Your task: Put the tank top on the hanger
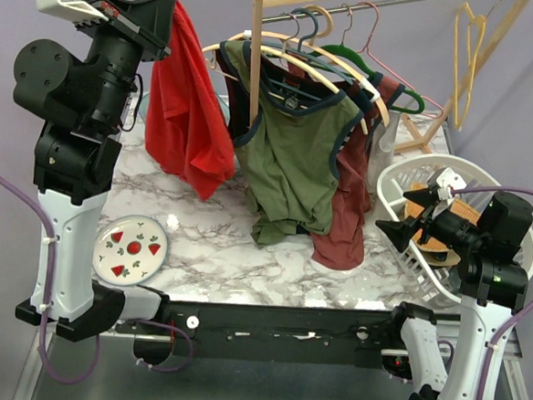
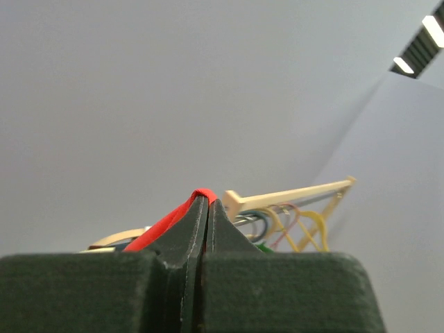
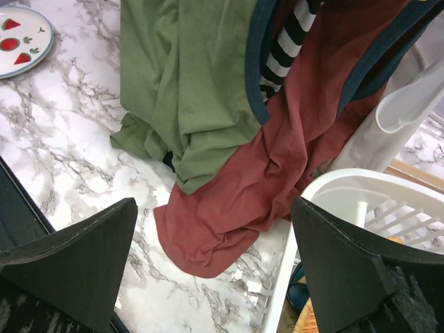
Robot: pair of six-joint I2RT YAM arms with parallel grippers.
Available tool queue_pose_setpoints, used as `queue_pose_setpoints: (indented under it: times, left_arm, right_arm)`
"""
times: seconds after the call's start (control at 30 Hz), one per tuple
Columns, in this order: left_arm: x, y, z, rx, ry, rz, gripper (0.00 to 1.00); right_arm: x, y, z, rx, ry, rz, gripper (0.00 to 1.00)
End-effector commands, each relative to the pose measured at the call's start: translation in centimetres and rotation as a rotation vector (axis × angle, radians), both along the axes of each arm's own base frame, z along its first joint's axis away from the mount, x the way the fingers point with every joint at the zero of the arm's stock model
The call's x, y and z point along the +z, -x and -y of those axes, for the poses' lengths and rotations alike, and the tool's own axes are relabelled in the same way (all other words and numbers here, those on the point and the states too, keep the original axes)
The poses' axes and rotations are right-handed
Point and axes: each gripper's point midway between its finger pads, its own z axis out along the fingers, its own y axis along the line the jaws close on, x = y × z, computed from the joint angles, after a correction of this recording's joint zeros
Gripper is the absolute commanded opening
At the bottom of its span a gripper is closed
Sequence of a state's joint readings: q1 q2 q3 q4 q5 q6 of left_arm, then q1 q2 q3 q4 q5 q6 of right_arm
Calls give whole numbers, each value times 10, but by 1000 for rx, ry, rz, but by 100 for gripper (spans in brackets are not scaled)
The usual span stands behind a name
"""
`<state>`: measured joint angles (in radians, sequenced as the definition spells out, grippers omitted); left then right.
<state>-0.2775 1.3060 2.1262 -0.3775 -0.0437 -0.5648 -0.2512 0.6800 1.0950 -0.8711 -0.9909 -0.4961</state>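
Note:
The bright red tank top (image 1: 188,112) hangs from my left gripper (image 1: 167,12), which is raised high at the back left and shut on its strap. In the left wrist view the red strap (image 2: 165,223) loops over the closed tips of that gripper (image 2: 208,201). The mustard-yellow hanger (image 1: 470,38) hangs empty at the far right end of the rack, well apart from the top; it also shows in the left wrist view (image 2: 316,227). My right gripper (image 1: 388,230) is open and empty, high over the left rim of the basket.
A wooden rack (image 1: 255,53) holds an olive-green top (image 1: 292,161), a maroon garment (image 1: 346,215), and cream, green and pink hangers. A white laundry basket (image 1: 397,184) stands at the right. A strawberry-pattern plate (image 1: 133,248) lies at the front left of the marble table.

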Motion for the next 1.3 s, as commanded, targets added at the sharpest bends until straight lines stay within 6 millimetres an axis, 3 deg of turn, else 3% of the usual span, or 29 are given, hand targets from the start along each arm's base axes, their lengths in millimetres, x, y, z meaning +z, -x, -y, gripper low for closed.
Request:
queue_pose_setpoints:
  times: [0.0, 0.17, 0.3, 0.4, 0.5, 0.6, 0.63, 0.73, 0.77, 0.83, 0.87, 0.93, 0.97, 1.03, 1.07, 1.1, 1.17, 1.2, 1.27]
  left_arm:
    - [44, 53, 32, -200, -18, 183, 0]
    - [70, 103, 63, -413, -14, 302, 0]
    - [85, 135, 73, -522, 1, 376, 0]
    - [86, 144, 83, -588, 13, 382, 0]
    - [77, 140, 102, -644, 10, 353, 0]
    - [50, 116, 133, -671, -22, 271, 0]
    - [30, 106, 152, -691, -41, 219, 0]
    - [-7, 84, 181, -685, -91, 138, 0]
    - [-37, 72, 201, -700, -120, 77, 0]
    - [-72, 58, 220, -708, -152, 5, 0]
    - [-110, 47, 236, -717, -181, -70, 0]
    - [-155, 35, 254, -732, -207, -158, 0]
    - [-199, 25, 268, -739, -240, -236, 0]
    - [-241, 17, 280, -737, -277, -313, 0]
    - [-275, 11, 283, -718, -319, -368, 3]
    - [-297, 3, 285, -686, -356, -400, 25]
    - [-330, 0, 285, -674, -428, -439, 42]
    - [-335, -2, 281, -652, -475, -423, 57]
    - [-341, 0, 273, -630, -535, -406, 70]
  right_arm:
    - [9, 8, -6, 48, -1, 26, 100]
    - [11, 11, -10, 87, 0, 36, 100]
    - [11, 14, -14, 136, 2, 47, 100]
    - [12, 16, -18, 172, -2, 52, 100]
    - [10, 19, -21, 206, -8, 48, 100]
    - [7, 19, -22, 214, -10, 41, 100]
    - [6, 18, -21, 210, -7, 40, 100]
    - [1, 15, -17, 184, 13, 34, 100]
    - [0, 14, -15, 168, 21, 31, 100]
    - [-3, 9, -8, 120, 44, 21, 100]
    - [-4, 8, -6, 104, 53, 18, 100]
    - [-9, 7, -2, 82, 71, 8, 100]
    - [-11, 8, -2, 80, 75, 4, 100]
    - [-18, 8, 0, 78, 90, -7, 100]
    - [-22, 8, 1, 81, 93, -18, 100]
    - [-26, 9, 1, 89, 99, -23, 100]
    - [-35, 12, 0, 123, 125, -40, 100]
    - [-37, 13, -1, 143, 128, -45, 100]
    - [-46, 18, -4, 194, 133, -66, 100]
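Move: The left hand holds the red tank top high and hanging; the bare table in front of the hanging clothes, where it goes, lies about 26 cm to the hand's right, 7 cm back and 63 cm below. The green top hangs some 22 cm right, 5 cm ahead, 44 cm lower; the maroon top 34 cm right, 4 cm ahead, 52 cm lower. From the right hand, that table spot is roughly 17 cm left, 3 cm ahead, 30 cm below. Back, right and slightly up first, the left hand draws the held red tank top about 13 cm towards its base while swinging clockwise; then it reverses forward and sweeps down and right to just in front of the green top, ending nearly 40 cm lower and 30 cm right of its start. The fingers tip downward on the descent and open about halfway near the end, letting go of the cloth. ##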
